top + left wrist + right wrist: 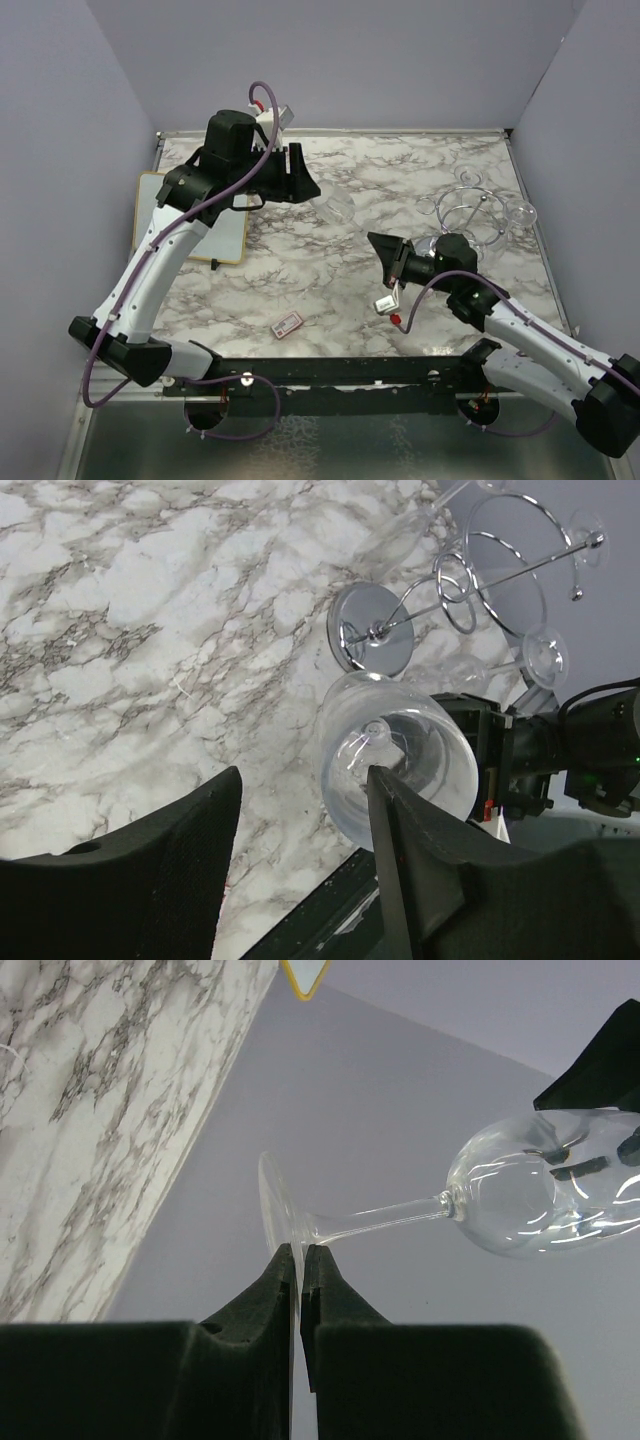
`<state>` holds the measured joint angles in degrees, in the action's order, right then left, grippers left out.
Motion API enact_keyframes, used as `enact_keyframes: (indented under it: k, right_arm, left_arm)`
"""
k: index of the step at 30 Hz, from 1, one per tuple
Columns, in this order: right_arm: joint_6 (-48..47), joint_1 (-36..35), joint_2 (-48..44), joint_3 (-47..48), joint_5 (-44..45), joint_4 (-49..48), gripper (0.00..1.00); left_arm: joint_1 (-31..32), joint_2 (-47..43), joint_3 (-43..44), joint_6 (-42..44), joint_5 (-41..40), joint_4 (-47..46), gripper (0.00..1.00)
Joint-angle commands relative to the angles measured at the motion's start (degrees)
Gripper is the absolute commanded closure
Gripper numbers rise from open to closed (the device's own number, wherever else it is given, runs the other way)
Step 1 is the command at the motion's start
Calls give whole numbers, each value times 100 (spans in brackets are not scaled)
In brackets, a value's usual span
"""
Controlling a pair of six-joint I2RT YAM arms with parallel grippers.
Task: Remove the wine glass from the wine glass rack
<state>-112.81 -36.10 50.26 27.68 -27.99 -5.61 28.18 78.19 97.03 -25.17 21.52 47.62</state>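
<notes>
A clear wine glass (pixel 338 208) hangs in the air on its side above the marble table, away from the wine glass rack (pixel 468 215). My right gripper (pixel 300 1252) is shut on the edge of its foot (pixel 275 1210); the stem and bowl (pixel 530 1195) point away from it. My left gripper (pixel 305 780) is at the bowl's (pixel 395 755) mouth. Its fingers stand apart, the right finger (pixel 420 850) against or just in front of the rim; I cannot tell whether it touches. The chrome rack (pixel 372 640) stands at the right, with other glasses (pixel 545 655) hanging from its loops.
A framed whiteboard (pixel 190 215) lies at the table's left edge under the left arm. A small red and white tag (pixel 288 323) lies near the front edge. Grey walls close in the table on three sides.
</notes>
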Motion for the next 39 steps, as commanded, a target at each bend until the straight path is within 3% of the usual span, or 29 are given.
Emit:
enact_keyframes:
  k: [1, 16, 19, 26, 27, 28, 29, 34, 37, 39]
  right_arm:
    - [-226, -131, 32, 133, 219, -305, 99]
    - [-399, -596, 246, 96, 427, -131, 99]
    - [-343, -624, 286, 96, 430, -122, 96]
    - [227, -626, 291, 355, 274, 410, 62]
    - [316, -627, 281, 382, 277, 479, 48]
    - [378, -622, 271, 415, 295, 538, 18]
    - [460, -626, 268, 436, 303, 564, 2]
    - [1297, -627, 257, 601, 412, 475, 0]
    - [2853, -626, 230, 969, 137, -19, 0]
    - [4547, -627, 319, 1300, 258, -759, 0]
  left_arm:
    - [3, -140, -97, 349, 160, 290, 47]
    - [3, -349, -730, 514, 332, 468, 84]
    - [3, -393, -820, 472, 294, 471, 99]
    - [4, -416, -803, 270, -361, 534, 100]
    - [3, -400, -749, 233, -503, 533, 100]
    - [3, -367, -684, 212, -632, 540, 100]
    - [4, -326, -601, 181, -803, 545, 100]
    - [-19, 94, -96, 96, -2014, 558, 100]
    - [-21, 593, 338, 180, -2758, 534, 100]
    - [-23, 1041, 660, 302, -3075, 488, 100]
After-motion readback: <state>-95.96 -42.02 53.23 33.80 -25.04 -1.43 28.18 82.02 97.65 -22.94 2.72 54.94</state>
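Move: The wine glass hangs tilted between the hands, its foot already held in the right fingers. Its middle lies about 7 cm right of, 2 back from and 8 below the left hand, with the rim nearest. From the right hand that middle is some 6 cm left, 2 ahead and 6 up, and the rack stands about 18 cm right, 7 ahead, 10 lower. The small card box lies roughly 17 cm back, 7 left and 35 below the left hand. The left fingers shut on the wine glass's rim, one inside the bowl and one outside, as that hand sinks about 6 cm and eases back. The right hand eases down, left and a little back, keeping the foot until the left has closed; then it opens wide, lets go and rises some 3 cm, while the left draws away forward and left, turning about 20 degrees. ##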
